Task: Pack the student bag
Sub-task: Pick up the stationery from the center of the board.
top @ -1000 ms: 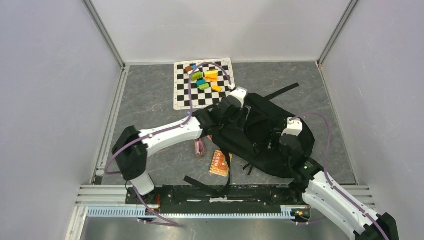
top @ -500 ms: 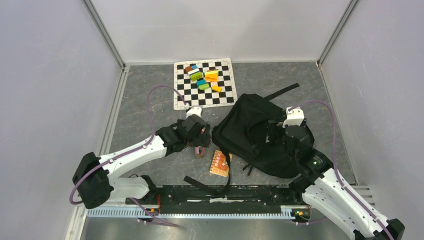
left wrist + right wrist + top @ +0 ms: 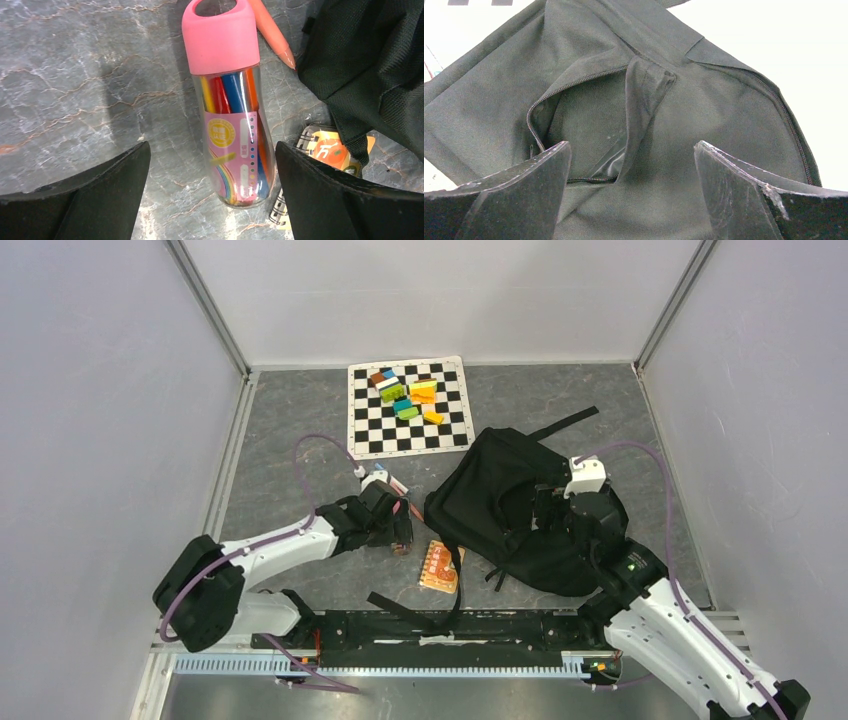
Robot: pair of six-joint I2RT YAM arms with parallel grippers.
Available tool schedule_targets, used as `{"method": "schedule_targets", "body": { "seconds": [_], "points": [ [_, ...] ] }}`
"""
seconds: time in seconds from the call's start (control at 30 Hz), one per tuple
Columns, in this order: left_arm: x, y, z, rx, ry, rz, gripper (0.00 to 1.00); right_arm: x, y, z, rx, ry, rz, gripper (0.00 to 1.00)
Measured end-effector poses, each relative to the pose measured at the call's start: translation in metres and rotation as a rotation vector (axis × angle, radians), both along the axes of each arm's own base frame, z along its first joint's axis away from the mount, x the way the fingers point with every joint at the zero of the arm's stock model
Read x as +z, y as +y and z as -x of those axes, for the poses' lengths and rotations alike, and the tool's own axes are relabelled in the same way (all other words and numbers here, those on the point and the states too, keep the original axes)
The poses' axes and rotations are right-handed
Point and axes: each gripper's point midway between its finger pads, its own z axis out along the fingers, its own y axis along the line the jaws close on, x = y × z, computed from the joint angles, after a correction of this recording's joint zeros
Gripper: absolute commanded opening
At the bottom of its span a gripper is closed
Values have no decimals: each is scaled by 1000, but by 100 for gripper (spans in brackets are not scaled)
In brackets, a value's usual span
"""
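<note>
The student bag lies black and slumped right of centre, its zip opening gaping. My right gripper hovers open just above the bag's fabric, a fold of the flap between its spread fingers but not gripped. My left gripper stands open over a clear pen tube with a pink cap, which lies on the table between its fingers, nearer the right one. An orange spiral notebook lies beside the tube, partly under a bag strap. An orange pen lies past the cap.
A black-and-white checkered mat with several coloured blocks lies at the back. Bag straps trail toward the back right and the front rail. Grey walls close in on three sides.
My left arm has pulled back from the bag's top to the left and settled over the pen tube. Both grippers have opened. The right gripper shifted slightly up the bag.
</note>
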Motion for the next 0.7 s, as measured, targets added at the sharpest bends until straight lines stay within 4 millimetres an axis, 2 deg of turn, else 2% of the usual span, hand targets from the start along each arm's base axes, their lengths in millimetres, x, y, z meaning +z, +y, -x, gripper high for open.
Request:
{"method": "schedule_targets", "body": {
  "seconds": [0.13, 0.17, 0.2, 0.33, 0.4, 0.47, 0.53, 0.6, 0.7],
  "points": [
    [-8, -6, 0, -6, 2, 28, 99, 0, 1, 1, 5, 2, -6, 98],
    [-10, -7, -1, -9, 5, 30, 94, 0, 2, 1, 9, 3, -8, 98],
    [-11, -8, -1, -11, 6, 30, 88, -1, 4, 1, 18, 7, -11, 98],
    [-14, -13, -6, -28, -1, 32, 49, -5, 11, 3, 58, 29, -21, 98],
    [-16, -15, -6, -47, -1, 34, 35, -4, 15, 3, 78, 39, -23, 98],
    [-15, -16, -6, -64, -8, 38, 24, -2, 18, 4, 96, 44, -25, 98],
    [-14, -14, -4, -72, -16, 44, 20, 4, 20, 4, 108, 39, -28, 98],
    [-8, -8, 3, -87, -30, 51, 20, 12, 23, 3, 127, 27, -32, 98],
    [18, -5, 10, -121, -86, 99, 18, 22, 32, 5, 177, 15, -53, 98]
  ]
}}
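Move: The stationery, a clear pen case with a pink cap, lies almost under the left hand, its middle roughly 2 cm ahead, 2 cm to the right and 2 cm below. The orange pen is some 7 cm ahead and 3 cm right, and the small notebook about 5 cm back and 9 cm right, both just below hand height. From the right hand, the stationery is about 27 cm left, 1 cm back and 14 cm down. Down and to the right by about 1.5 cm each, the open left hand settles around the stationery and closes its fingers from wide to roughly half open, pinching the clear body across the label. It then lifts some 3 cm, easing slightly back and left. Over the backpack, the open, empty right hand shifts about 3 cm left and 2 cm up, turning around 10 degrees counter-clockwise. ##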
